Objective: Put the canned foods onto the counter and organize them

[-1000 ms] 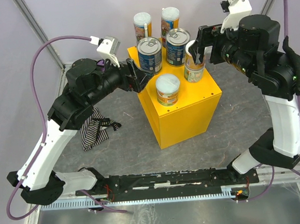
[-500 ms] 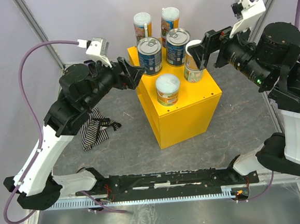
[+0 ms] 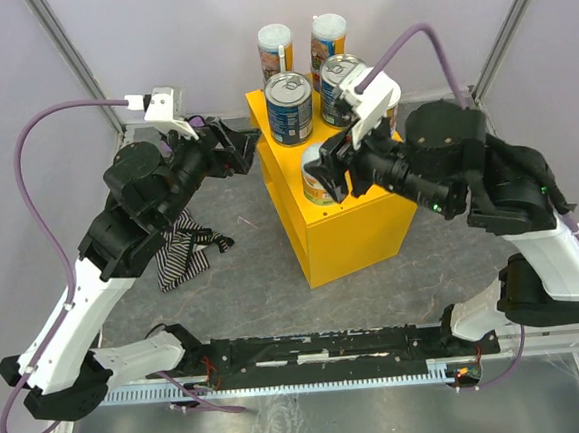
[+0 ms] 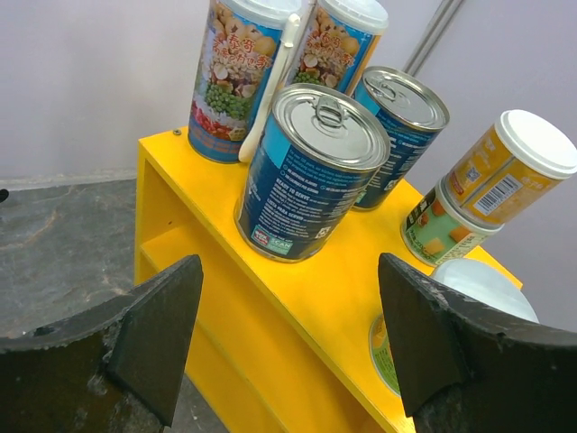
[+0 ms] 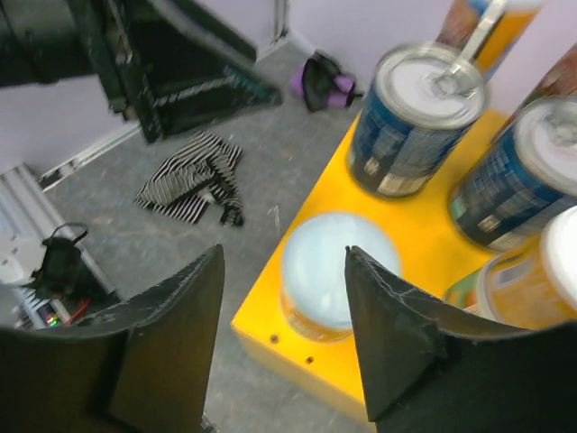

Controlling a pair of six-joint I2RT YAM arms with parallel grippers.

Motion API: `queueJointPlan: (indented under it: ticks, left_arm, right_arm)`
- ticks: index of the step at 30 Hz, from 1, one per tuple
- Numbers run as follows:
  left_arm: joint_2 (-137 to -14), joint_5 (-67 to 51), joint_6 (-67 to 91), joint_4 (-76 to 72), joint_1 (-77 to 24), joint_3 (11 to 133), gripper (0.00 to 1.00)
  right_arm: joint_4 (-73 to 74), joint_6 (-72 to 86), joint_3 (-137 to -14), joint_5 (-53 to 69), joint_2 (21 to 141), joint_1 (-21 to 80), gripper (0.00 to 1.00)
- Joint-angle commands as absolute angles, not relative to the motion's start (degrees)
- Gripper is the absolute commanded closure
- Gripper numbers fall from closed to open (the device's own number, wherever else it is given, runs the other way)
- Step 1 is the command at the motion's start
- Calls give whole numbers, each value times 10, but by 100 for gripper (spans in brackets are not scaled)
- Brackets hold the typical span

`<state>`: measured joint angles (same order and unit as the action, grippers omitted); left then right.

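The yellow counter [image 3: 356, 226] carries two tall tubes [image 4: 239, 72] [image 4: 338, 45] at the back and two blue tins [image 4: 311, 171] [image 4: 397, 126] in front of them. An orange tub [image 4: 509, 167] is stacked on a green one [image 4: 437, 230]. A pale-lidded tub [image 5: 329, 271] stands at the counter's front corner. My right gripper [image 5: 283, 253] hovers open over that tub, one finger covering part of its lid and nothing gripped. My left gripper [image 4: 288, 262] is open and empty, a short way left of the nearer blue tin.
A striped black-and-white cloth [image 3: 180, 253] lies on the grey floor left of the counter, under my left arm. A purple cloth [image 5: 323, 77] sits by the back wall. Metal frame posts [image 3: 72, 63] run along both back corners.
My right arm swung left from the stacked tubs to above the front pale-lidded tub, jaws narrowing. My left gripper drew back leftward from the blue tin.
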<state>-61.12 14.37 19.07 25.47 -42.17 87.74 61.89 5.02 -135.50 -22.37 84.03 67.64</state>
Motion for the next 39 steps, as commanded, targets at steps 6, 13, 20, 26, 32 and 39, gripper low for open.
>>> queueJointPlan:
  ticks: [6, 13, 20, 26, 32, 39]
  left_arm:
    - [-590, 167, 222, 201, -421, 852, 16]
    - [-590, 160, 228, 195, -421, 842, 18]
    - [-587, 162, 222, 203, -421, 839, 18]
    - [-582, 162, 214, 208, -421, 837, 18]
    - [-579, 162, 208, 213, -421, 837, 18]
    - [-579, 159, 202, 216, -421, 837, 18]
  right_arm:
    - [631, 86, -1244, -345, 769, 756, 75]
    - [626, 126, -1163, -362, 743, 757, 88]
    - [618, 147, -1128, -360, 746, 756, 94]
    - [610, 148, -1117, -357, 755, 735, 96]
    - [606, 152, -1108, -328, 761, 704, 97]
    - [583, 150, -1093, -304, 764, 675, 98]
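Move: Ahead of the right hand by about 5 cm, roughly 2 cm to its left and 15 cm below, is the short white-lidded can at the counter's near end. Beyond that can by some 13 cm and 5 cm further left is the left blue can; the stacked cans stand about 9 cm beyond it and 11 cm to its right. From the left hand the short can lies roughly 17 cm right, 1 cm back, 15 cm down. Sinking some 11 cm towards the short can's near side, the right hand shuts its half-closing fingers completely on nothing. It first draws back and right by a couple of centimetres, then eases forward about 2–3 cm while still lowering; the wrist tips down and turns clockwise about 10 degrees each, its left side dropping as much. The closed tips end right by the can; whether they touch cannot be seen. ##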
